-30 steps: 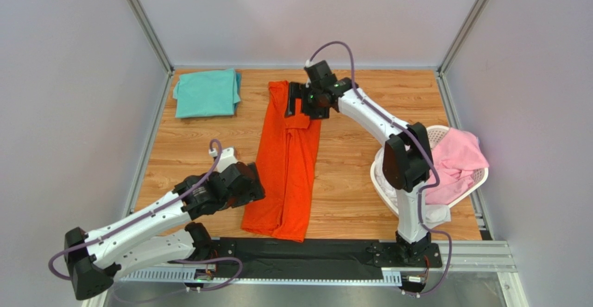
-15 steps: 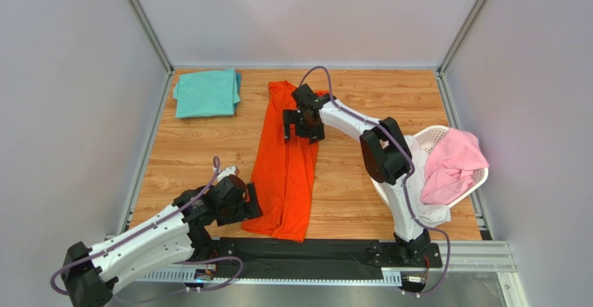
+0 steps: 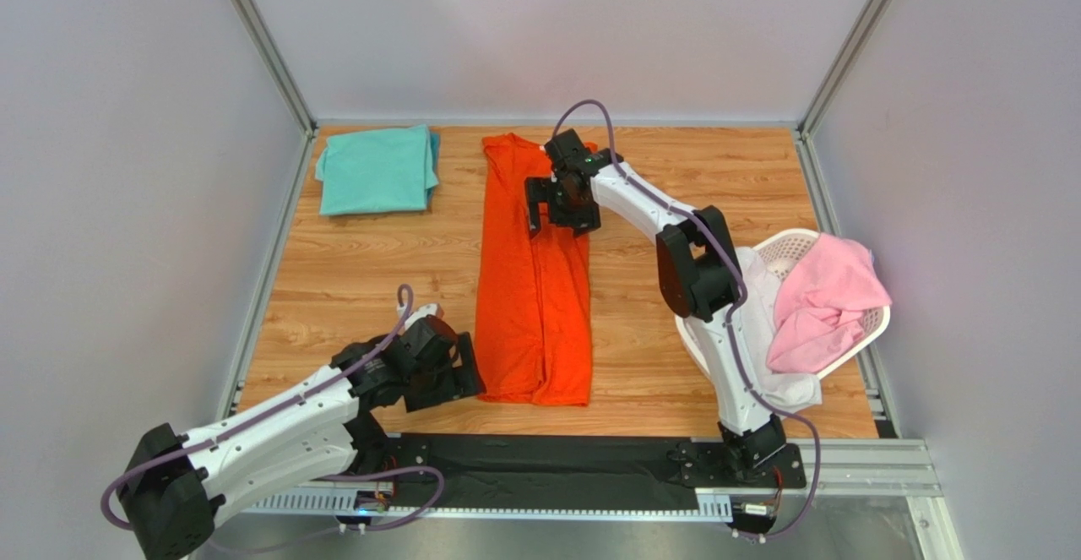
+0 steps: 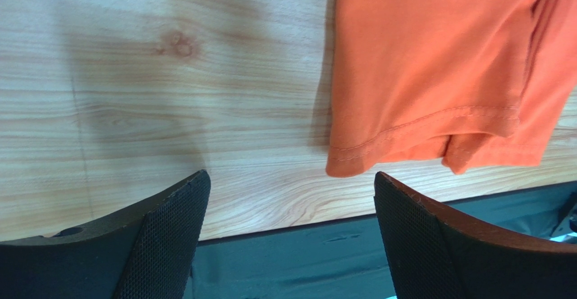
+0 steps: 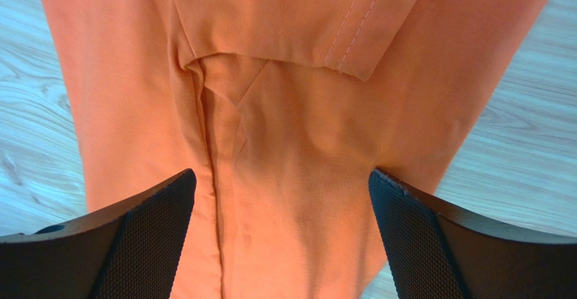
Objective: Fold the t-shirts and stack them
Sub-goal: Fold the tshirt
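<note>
The orange-red t-shirt (image 3: pixel 533 294) lies folded into a long narrow strip down the middle of the table. My right gripper (image 3: pixel 561 208) is open just above its far part, with the cloth (image 5: pixel 284 109) and a folded sleeve hem filling the right wrist view. My left gripper (image 3: pixel 447 368) is open and empty beside the shirt's near left corner (image 4: pixel 433 76), close to the table's front edge. A folded teal-green t-shirt (image 3: pixel 377 169) lies at the far left. A pale pink t-shirt (image 3: pixel 825 300) and white cloth (image 3: pixel 777 383) sit in the basket.
A white perforated basket (image 3: pixel 789 247) stands at the right edge, next to the right arm. A black strip (image 3: pixel 558 459) runs along the table's front edge; it shows under my left fingers (image 4: pixel 420 245). Metal frame posts and grey walls enclose the table.
The orange-red strip has been straightened; its near end shifted right and now lies square. My right gripper moved slightly toward the far end. My left gripper shifted a little nearer the shirt's corner.
</note>
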### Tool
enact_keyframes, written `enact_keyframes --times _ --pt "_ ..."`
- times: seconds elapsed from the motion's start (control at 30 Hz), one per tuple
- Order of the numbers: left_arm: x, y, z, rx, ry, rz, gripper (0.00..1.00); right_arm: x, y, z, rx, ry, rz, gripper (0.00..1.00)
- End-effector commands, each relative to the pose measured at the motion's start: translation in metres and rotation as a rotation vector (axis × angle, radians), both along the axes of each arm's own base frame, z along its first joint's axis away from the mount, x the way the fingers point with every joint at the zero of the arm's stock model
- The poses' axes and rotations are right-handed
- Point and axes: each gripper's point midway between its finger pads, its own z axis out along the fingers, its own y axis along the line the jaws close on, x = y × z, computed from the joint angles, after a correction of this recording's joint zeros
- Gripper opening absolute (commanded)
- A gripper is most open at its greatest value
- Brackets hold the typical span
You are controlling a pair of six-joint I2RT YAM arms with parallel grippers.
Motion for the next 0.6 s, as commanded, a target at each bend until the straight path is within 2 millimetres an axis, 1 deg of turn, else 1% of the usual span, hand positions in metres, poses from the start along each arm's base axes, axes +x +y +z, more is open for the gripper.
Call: enact_keyframes --times 0.0,0.03,0.07,0.1,0.13,0.17,0.2,0.23,0.27,0.3,0.33,0.37,0.4,0.43,0.47,0.5,0.53,0.57 --pt "0.004 -0.013 0.004 -0.066 -0.016 -0.011 0.95 -0.005 0.0 0.016 -0.01 -0.025 0.066 1.0" --pt "0.003 -0.013 0.003 -0.066 -0.011 -0.017 0.95 -0.007 0.002 0.037 0.005 -0.063 0.075 1.0" --pt "0.005 -0.016 0.003 -0.075 -0.017 -0.025 0.92 -0.009 -0.001 0.041 -0.007 -0.078 0.069 1.0" --pt "0.005 -0.017 0.003 -0.081 -0.017 -0.03 0.89 -0.015 -0.002 0.042 -0.01 -0.084 0.07 1.0" --pt "0.004 -0.021 0.002 -0.09 -0.008 -0.042 0.88 -0.02 -0.001 0.047 -0.01 -0.096 0.074 1.0" --pt "0.007 -0.025 0.003 -0.104 -0.019 -0.049 0.83 -0.022 -0.003 0.069 0.002 -0.141 0.064 1.0" --pt "0.007 -0.025 0.002 -0.1 -0.016 -0.05 0.81 -0.022 -0.002 0.078 0.018 -0.166 0.052 1.0" --pt "0.008 -0.025 -0.001 -0.09 -0.011 -0.052 0.77 -0.034 -0.007 0.09 0.021 -0.182 0.048 1.0" --pt "0.009 -0.026 -0.001 -0.089 -0.01 -0.051 0.69 -0.037 -0.012 0.095 0.014 -0.202 0.028 1.0" --pt "0.01 -0.027 -0.003 -0.088 -0.01 -0.055 0.64 -0.04 -0.014 0.099 0.027 -0.218 0.007 1.0" --pt "0.008 -0.03 -0.005 -0.096 0.006 -0.064 0.6 -0.056 -0.02 0.088 0.018 -0.191 0.003 1.0" --pt "0.009 -0.034 -0.005 -0.11 0.003 -0.067 0.56 -0.064 -0.024 0.087 0.025 -0.19 -0.003 1.0" --pt "0.008 -0.035 -0.006 -0.111 0.01 -0.076 0.49 -0.068 -0.025 0.109 0.07 -0.245 -0.014 1.0" --pt "0.007 -0.037 -0.008 -0.115 0.019 -0.081 0.45 -0.089 -0.033 0.088 0.051 -0.199 -0.018 1.0" --pt "0.006 -0.037 -0.01 -0.112 0.028 -0.083 0.34 -0.093 -0.041 0.086 0.031 -0.211 -0.042 1.0" --pt "0.006 -0.037 -0.012 -0.109 0.029 -0.091 0.27 -0.103 -0.041 0.099 0.054 -0.238 -0.043 1.0" --pt "0.005 -0.038 -0.012 -0.114 0.035 -0.097 0.23 -0.113 -0.045 0.093 0.05 -0.223 -0.045 1.0" --pt "0.005 -0.039 -0.013 -0.116 0.037 -0.098 0.12 -0.13 -0.052 0.077 0.028 -0.19 -0.042 1.0"
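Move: The orange t-shirt's near left corner lies about 3 cm to the right of my open left hand, level with it ahead and some 2 cm lower; the table's front edge is roughly 7 cm back from this hand. From my right hand, open low over the shirt's upper part, the near right corner is some 32 cm back, 5 cm right and 3 cm lower, and the collar about 17 cm ahead and 4 cm left. I slide my left hand about 3 cm right while sinking 1.5 cm, closing its fingers from wide open until they pinch the shirt's near left corner. Meanwhile I draw my wide-open right hand back some 11 cm towards the near right corner, first low, then rising about 9 cm clear of the cloth, drifting right and tipping the fingers forward by roughly 10 degrees. ##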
